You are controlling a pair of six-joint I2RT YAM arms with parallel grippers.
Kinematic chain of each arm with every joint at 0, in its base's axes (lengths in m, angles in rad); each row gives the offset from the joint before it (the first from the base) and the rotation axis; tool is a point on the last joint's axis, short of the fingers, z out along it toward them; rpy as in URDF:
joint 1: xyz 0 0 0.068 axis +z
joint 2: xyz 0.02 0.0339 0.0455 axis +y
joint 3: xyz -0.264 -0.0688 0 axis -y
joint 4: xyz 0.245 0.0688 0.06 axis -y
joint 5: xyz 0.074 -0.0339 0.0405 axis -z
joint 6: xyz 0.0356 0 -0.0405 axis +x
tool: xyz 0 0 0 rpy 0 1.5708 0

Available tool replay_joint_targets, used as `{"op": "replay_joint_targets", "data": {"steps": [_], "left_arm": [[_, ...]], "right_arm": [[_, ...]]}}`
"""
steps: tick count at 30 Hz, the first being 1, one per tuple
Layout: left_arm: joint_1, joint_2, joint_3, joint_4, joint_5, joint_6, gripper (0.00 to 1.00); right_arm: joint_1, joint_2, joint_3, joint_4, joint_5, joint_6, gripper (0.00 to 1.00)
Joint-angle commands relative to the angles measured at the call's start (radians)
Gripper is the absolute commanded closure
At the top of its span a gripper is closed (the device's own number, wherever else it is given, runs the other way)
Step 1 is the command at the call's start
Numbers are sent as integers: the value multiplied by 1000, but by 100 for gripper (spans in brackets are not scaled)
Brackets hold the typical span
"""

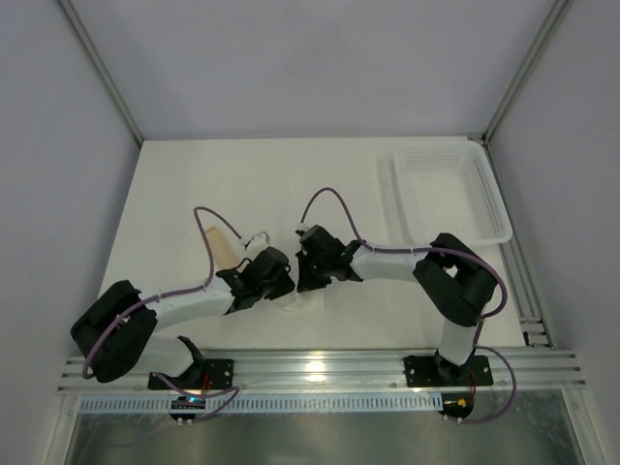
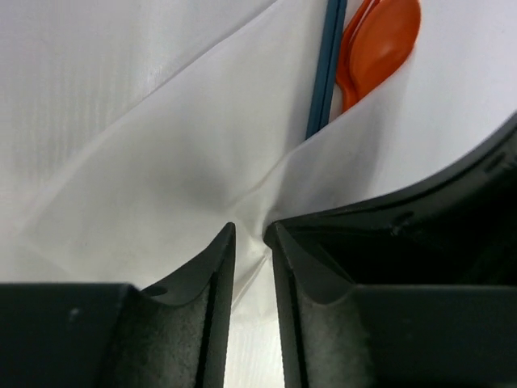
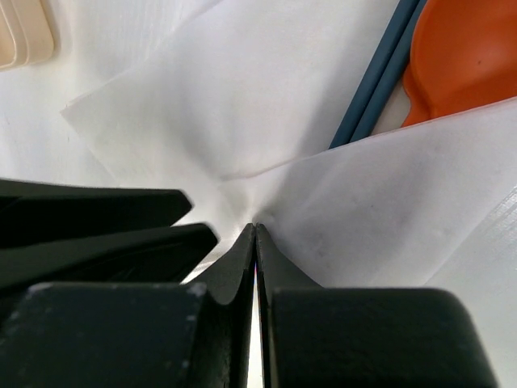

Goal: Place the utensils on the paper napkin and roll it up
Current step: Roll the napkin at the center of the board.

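Note:
The white paper napkin (image 2: 161, 178) (image 3: 226, 105) lies folded over the utensils, and only a corner (image 1: 312, 306) shows from above. An orange spoon (image 2: 380, 40) (image 3: 468, 56) and slim blue-grey handles (image 2: 327, 65) (image 3: 376, 81) stick out from under the fold. My two grippers meet tip to tip over it near the table's front middle. The left gripper (image 2: 249, 230) (image 1: 287, 285) has its jaws a narrow gap apart, with the napkin's pinched crease between the tips. The right gripper (image 3: 255, 228) (image 1: 306, 281) is shut on that same crease, right beside the left fingers (image 3: 105, 218).
A pale tan ridged piece (image 1: 221, 247) (image 3: 24, 32) lies on the table just left of the napkin, under the left arm's purple cable. A white mesh basket (image 1: 450, 194) stands at the back right. Metal frame posts rise at the far corners.

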Motion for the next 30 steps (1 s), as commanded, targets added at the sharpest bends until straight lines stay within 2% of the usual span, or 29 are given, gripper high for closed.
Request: {"op": "replay_joint_targets", "data": {"steps": [1,5,7,11,23,30], "left_arm": [[-16,-113,45,-113,-135,42,69],[-16,-236,53,-256,-222,48,63],[-16,-278,53,-338,-247,45,54],[-12,-336,45,-425,-275,38,51],[67,-304,-19,-386,-203,44,48],[94,-270,-73,-258,-152,56,49]], "right_arm": [[6,29,9,-17,44,-12,96],[6,27,9,-17,43,-13,96],[6,24,9,-16,43,-15,96],[6,30,10,-9,37,-15,96],[6,32,15,-9,33,-19,96],[5,30,15,-11,31,-21,96]]}}
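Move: The napkin's loose left corner lies about 8 cm to the left of the left hand, level with it fore and aft and some 2 cm below. The beige holder is roughly 20 cm left and 11 cm ahead of that hand, the orange spoon's bowl about 9 cm ahead and 5 cm right, and the blue handles 8 cm ahead and 3 cm right. The right hand's shut fingertips are already on the napkin fold, directly at them. The right hand, fingers shut, keeps the napkin fold pinned and doesn't stir. The left hand comes clear beside it and swings left some 9 cm to the napkin's loose left corner, arching up nearly 6 cm and sinking most of the way back. Its fingers open to about half, while the hand turns slightly counter-clockwise and its left side rises some 10 degrees. ##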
